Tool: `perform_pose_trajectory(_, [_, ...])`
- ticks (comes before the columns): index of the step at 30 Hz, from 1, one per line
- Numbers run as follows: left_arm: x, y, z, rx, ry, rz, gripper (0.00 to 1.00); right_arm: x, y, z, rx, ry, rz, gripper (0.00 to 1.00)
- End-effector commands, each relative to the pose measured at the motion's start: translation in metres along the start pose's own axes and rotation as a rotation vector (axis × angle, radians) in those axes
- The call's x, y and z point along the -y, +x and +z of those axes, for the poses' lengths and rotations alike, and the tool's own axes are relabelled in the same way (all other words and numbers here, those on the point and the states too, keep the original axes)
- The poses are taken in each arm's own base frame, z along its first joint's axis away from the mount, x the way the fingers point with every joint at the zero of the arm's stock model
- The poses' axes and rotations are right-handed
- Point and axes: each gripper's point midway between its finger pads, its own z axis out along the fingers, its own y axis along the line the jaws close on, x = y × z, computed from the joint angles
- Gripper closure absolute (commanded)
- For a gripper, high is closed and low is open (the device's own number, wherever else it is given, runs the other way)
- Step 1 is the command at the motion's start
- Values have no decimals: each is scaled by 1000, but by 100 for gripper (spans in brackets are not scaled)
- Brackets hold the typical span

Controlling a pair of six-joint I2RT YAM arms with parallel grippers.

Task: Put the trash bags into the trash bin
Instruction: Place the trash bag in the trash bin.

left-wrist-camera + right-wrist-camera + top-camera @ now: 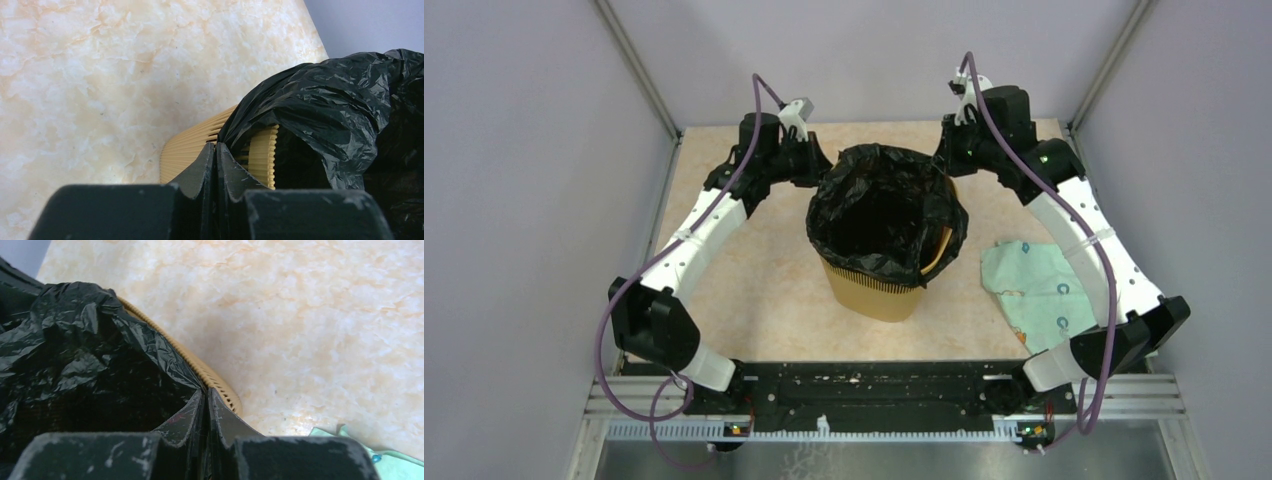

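The yellow trash bin [869, 290] stands mid-table with a black trash bag [884, 210] lining it, the bag's mouth open and its edge folded over most of the rim. A piece of yellow rim shows bare on the right. My left gripper [819, 165] is at the bin's far-left rim. In the left wrist view this gripper [216, 147] is shut, with the bag [325, 100] edge pinched at its tips beside the slotted bin [185, 150] wall. My right gripper [946, 160] is at the far-right rim. Seen from its own wrist, the gripper [205, 392] is shut on the bag [75, 365] edge, just inside the bin [222, 390] rim.
A pale green patterned cloth [1034, 285] lies on the table right of the bin, under my right arm; its corner shows in the right wrist view [390, 460]. Grey walls enclose the marbled tabletop [754, 270] on three sides.
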Motion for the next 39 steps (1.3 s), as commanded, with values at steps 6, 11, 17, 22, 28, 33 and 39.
perform_pose_trajectory(6, [9,-11,5,33,49,24,90,28,-22,-9,108,114,-29,93])
perform_pose_trajectory(11, [8,-6,9,21,50,20,90,38,-13,-3,92,142,-19,93])
perform_pose_trajectory(17, [7,1,14,5,52,12,91,41,-7,-7,89,145,-3,92])
perform_pose_trajectory(22, [7,-3,13,15,48,20,91,34,-21,-39,143,133,-5,75])
perform_pose_trajectory(28, [10,-6,11,20,49,24,91,0,-21,-62,126,-43,-5,61])
perform_pose_trajectory(33, [10,-7,11,21,50,22,90,-12,-11,-58,90,-91,-3,46])
perform_pose_trajectory(39, [11,-9,10,23,49,25,90,-19,1,-39,8,-41,-51,52])
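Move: My right hand already pinches the bag's far edge. The bin's far right rim is about 3 cm back, 2 cm to the right and 5 cm below it. The bag's loose right flap sits some 8 cm back, straight behind and 5 cm below; the middle of the bag's mouth is about 10 cm back, 12 cm left and 6 cm below. From my left hand, that far right rim is some 27 cm right, 4 cm back and 2 cm lower. With my right fingers shut on the bag edge, I pull right and forward about 4 cm, out past the bin's far right rim, then down 3 cm. There I open the fingers to about half and lift back some 6 cm, bringing them over the bag's right flap, easing left and dipping slightly at the end. My left hand keeps its pinch on the bag's left edge, sinking barely 1 cm. ##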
